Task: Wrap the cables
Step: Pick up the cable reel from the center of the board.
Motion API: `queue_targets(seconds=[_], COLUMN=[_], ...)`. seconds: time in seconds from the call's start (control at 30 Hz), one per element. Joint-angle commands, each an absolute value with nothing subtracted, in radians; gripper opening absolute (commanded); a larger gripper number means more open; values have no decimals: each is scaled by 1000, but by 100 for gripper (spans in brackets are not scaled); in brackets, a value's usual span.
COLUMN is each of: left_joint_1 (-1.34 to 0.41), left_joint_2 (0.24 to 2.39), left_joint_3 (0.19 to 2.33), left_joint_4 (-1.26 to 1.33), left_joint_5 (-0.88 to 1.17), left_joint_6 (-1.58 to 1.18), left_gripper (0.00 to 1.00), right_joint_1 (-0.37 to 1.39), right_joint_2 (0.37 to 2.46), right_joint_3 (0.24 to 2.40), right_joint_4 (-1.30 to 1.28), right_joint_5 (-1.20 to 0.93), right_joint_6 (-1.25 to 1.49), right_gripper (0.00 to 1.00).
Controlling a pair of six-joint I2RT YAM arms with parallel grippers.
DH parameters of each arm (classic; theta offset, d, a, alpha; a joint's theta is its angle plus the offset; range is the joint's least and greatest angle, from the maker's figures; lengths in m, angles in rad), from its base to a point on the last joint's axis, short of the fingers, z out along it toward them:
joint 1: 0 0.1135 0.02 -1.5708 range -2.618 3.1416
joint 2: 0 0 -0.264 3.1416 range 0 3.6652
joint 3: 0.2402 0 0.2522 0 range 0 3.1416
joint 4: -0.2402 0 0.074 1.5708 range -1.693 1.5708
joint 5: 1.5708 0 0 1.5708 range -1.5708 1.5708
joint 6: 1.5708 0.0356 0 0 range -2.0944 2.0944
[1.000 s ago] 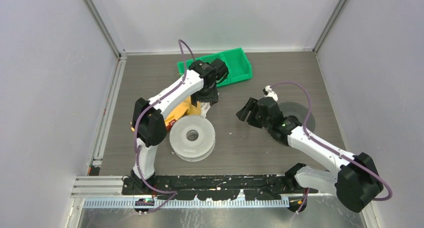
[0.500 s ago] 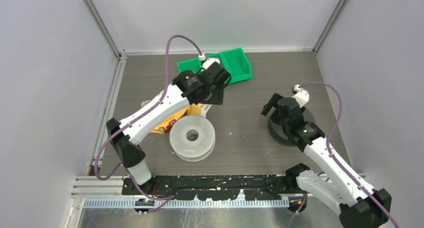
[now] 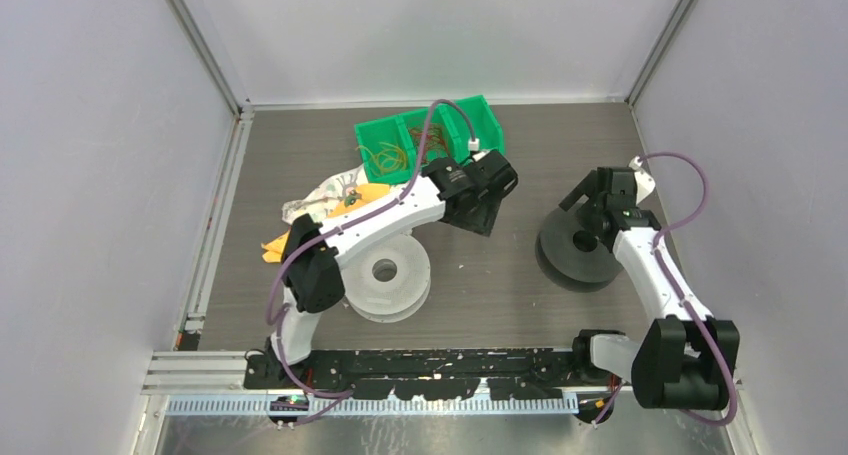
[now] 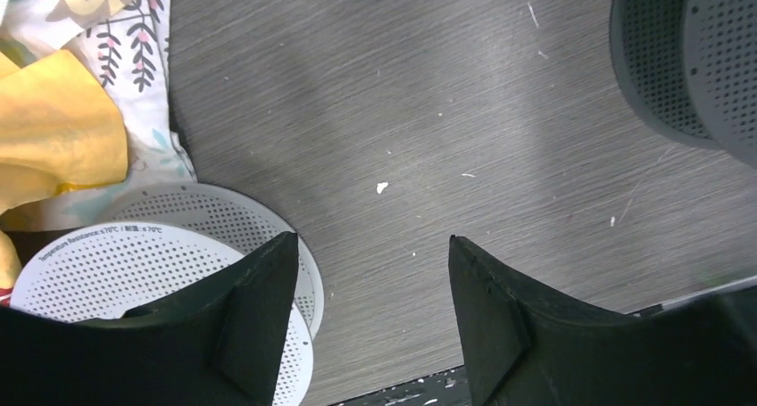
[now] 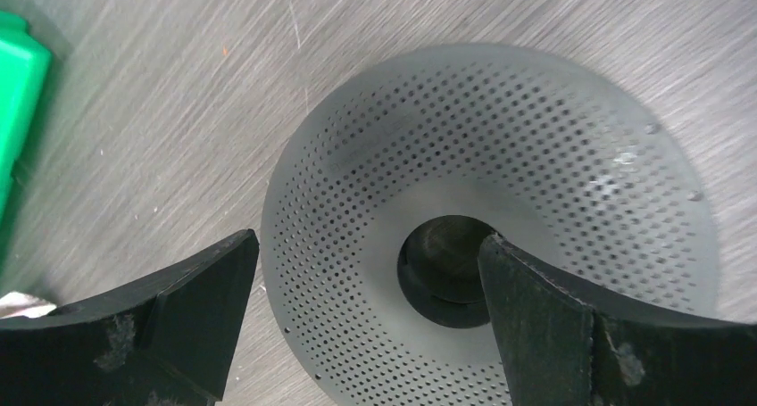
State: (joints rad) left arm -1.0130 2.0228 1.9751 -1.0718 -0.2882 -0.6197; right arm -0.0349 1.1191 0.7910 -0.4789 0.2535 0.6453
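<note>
The cables [image 3: 386,158] lie as a thin yellow and reddish-brown tangle inside the green bin [image 3: 478,115] at the back of the table. My left gripper [image 3: 482,213] [image 4: 373,245] hangs open and empty over bare table, between the white spool [image 3: 385,273] [image 4: 107,263] and the dark grey spool [image 3: 575,250] [image 4: 687,58]. Over the dark grey spool [image 5: 500,183], my right gripper [image 3: 580,197] [image 5: 368,236] stands wide open. One of its fingers sits outside the spool's rim and the other by the hub hole. Neither wrist view shows a cable.
A patterned cloth [image 3: 325,190] [image 4: 134,31] and yellow material [image 3: 365,193] [image 4: 54,138] lie left of the white spool. A corner of the green bin [image 5: 13,85] shows at the left of the right wrist view. Grey walls close in the table on three sides.
My left arm swung right, off the bin and cloth, to the table's middle, uncovering the cables. My right gripper moved right and back over the dark spool and opened wider.
</note>
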Motion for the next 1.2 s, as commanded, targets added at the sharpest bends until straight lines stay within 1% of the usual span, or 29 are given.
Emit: queue_targets(seconds=[0.0, 0.13, 0.23, 0.3, 0.43, 0.5, 0.53, 0.63, 0.7, 0.77, 0.83, 0.93, 1.0, 1.1, 1.17], left_joint_1=[-953, -869, -830, -795, -701, -672, -664, -644, -625, -606, -585, -552, -525, -478, -453], left_joint_2=[1906, 1842, 1810, 1806, 1783, 1759, 1748, 1710, 1687, 1670, 1655, 1637, 1623, 1590, 1569], left_joint_3=[1955, 1866, 1830, 1822, 1773, 1749, 1741, 1727, 1718, 1711, 1708, 1706, 1702, 1669, 1641], left_joint_4=[-1017, -978, -958, -961, -937, -928, -925, -922, -910, -901, -898, -918, -945, -948, -938], left_joint_5=[-234, -168, -161, -132, -13, -5, -5, -19, -17, -15, -19, -54, -86, -86, -70], left_joint_6=[-615, -640, -634, -641, -673, -672, -669, -658, -659, -668, -678, -701, -722, -739, -740], left_gripper=[64, 64, 64, 64, 63, 63, 63, 63, 64, 64, 64, 64, 64, 64, 64], right_joint_1=[-40, -38, -27, -2, 150, 183, 199, 256, 300, 384, 495, 655, 730, 834, 899], right_joint_2=[1175, 1202, 1219, 1248, 1300, 1297, 1290, 1245, 1204, 1175, 1180, 1252, 1337, 1468, 1540], right_joint_3=[792, 735, 704, 726, 810, 835, 857, 916, 920, 923, 941, 998, 1038, 1106, 1135], right_joint_4=[-396, -325, -260, -269, -352, -376, -412, -537, -566, -600, -639, -719, -771, -841, -853], right_joint_5=[120, -18, -118, -130, -104, -138, -116, 78, 182, 301, 483, 720, 849, 994, 1046], right_joint_6=[653, 705, 740, 723, 654, 642, 621, 549, 526, 506, 486, 462, 454, 449, 426], right_gripper=[98, 98, 100, 100, 100, 99, 100, 100, 100, 100, 100, 100, 100, 100, 100])
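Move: The dark reel lies flat almost under the right hand, about 2 cm back, 2 cm to its right and 9 cm below. From that hand the green box is some 24 cm ahead and 31 cm left, and the white reel about 9 cm back and 39 cm left. From the left hand, the green box is roughly 27 cm ahead, 8 cm left and 14 cm below; the white reel 6 cm back, 16 cm left. Leftward with a dip, the wide-open right hand sinks about 5 cm towards the dark reel and sweeps left, then rises clear and ends some 17 cm left of its start, past the reel, rolling about its finger axis, counter-clockwise from above. The left hand, half open and empty, goes left, forward and up towards the green box. ##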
